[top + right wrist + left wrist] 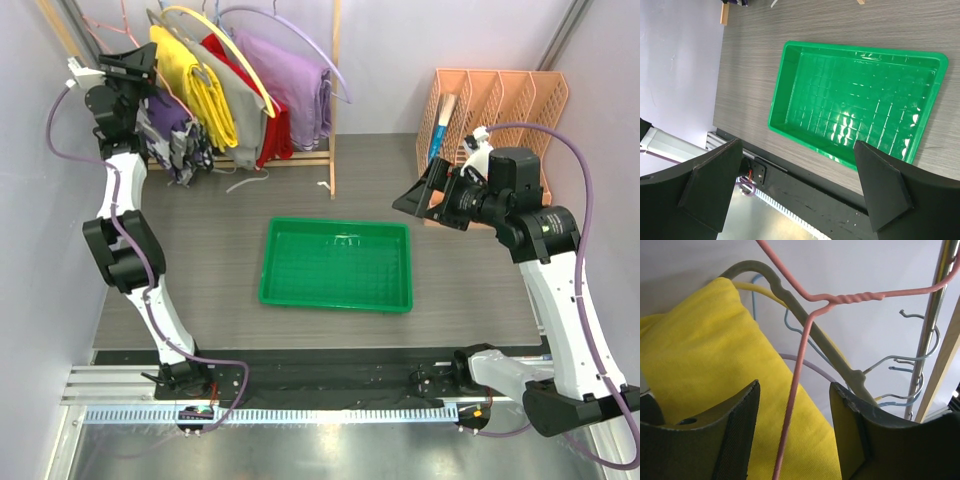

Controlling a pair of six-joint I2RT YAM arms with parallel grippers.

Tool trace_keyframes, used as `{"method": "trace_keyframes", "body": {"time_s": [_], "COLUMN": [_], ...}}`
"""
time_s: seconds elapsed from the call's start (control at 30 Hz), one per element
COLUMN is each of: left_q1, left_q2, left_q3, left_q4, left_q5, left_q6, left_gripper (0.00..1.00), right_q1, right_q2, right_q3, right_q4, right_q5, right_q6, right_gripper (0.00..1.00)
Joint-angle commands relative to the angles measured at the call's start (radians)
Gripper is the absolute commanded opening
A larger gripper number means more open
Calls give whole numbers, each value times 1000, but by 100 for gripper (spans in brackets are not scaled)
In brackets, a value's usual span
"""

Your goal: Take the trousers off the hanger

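The camouflage trousers (172,138) hang at the left end of the clothes rack, below my left gripper (135,68). In the left wrist view a thin pink wire of the hanger (799,380) runs up between the jaws of the left gripper (795,385) to its twisted neck (855,298). The jaws stand apart on either side of the wire and do not pinch it. The trousers are out of that view. My right gripper (415,200) hovers open and empty right of the tray; in its own view the right gripper (799,150) is above the table's near edge.
A green tray (336,303) lies mid-table, its rim (777,90) also in the right wrist view. A yellow garment (700,350) and a grey hanger (805,315) crowd the pink wire. Red (275,130) and lavender garments (290,85) hang further right. An orange file rack (495,100) stands back right.
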Motion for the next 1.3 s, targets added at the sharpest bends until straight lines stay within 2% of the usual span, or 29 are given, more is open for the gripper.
{"method": "trace_keyframes", "body": {"time_s": [0.0,0.3,0.33,0.43,0.57,0.63,0.87,0.93,1.07,1.13,1.27], "left_q1": [-20,-29,-29,-31,-33,-33,-33,-34,-33,-26,-6], "left_q2": [-7,65,77,98,82,60,-38,-53,-58,-37,-3], "left_q3": [66,211,234,273,258,213,110,63,75,99,107], "left_q4": [41,-10,-13,-10,12,32,124,205,228,265,391], "left_q5": [-12,-1,6,25,55,55,78,83,118,150,134], "left_q6": [-15,16,19,24,54,86,257,336,447,455,368], "left_gripper": [58,38,29,12,6,0,0,0,0,0,0], "right_q1": [4,4,6,4,4,6,6,4,6,6,4], "right_q2": [-22,-29,-31,-32,-28,-23,14,34,67,90,121], "right_q3": [41,53,53,54,60,70,119,134,169,182,205], "right_q4": [-8,-40,-42,-51,-69,-77,-137,-152,-199,-219,-229], "right_q5": [4,1,1,2,4,7,5,4,-10,-13,-24], "right_q6": [6,-3,-5,-5,-9,-12,-37,-49,-54,-58,-52], "right_gripper": [100,100,100,99,100,100,100,100,100,100,100]}}
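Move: The near arm of the pink hanger passes between the left gripper's open fingers, about 2 cm ahead, 1 cm to the right and 2 cm above. Its patterned trousers hang roughly 5 cm back, 3 cm right and 15 cm below the hand; the yellow cloth is some 2 cm ahead, 7 cm right and 6 cm lower. From the right hand that hanger arm lies about 37 cm ahead, 55 cm left and 12 cm up. Bring the left gripper up about 2 cm, edging right, then forward 2 cm so the pink wire sits deep between the fingers, and close them to pinch it just below the twisted neck. Keeping the pinch, draw back some 2 cm and roll the wrist roughly 20 degrees so its left side rises, the fingers tipping slightly upward. ##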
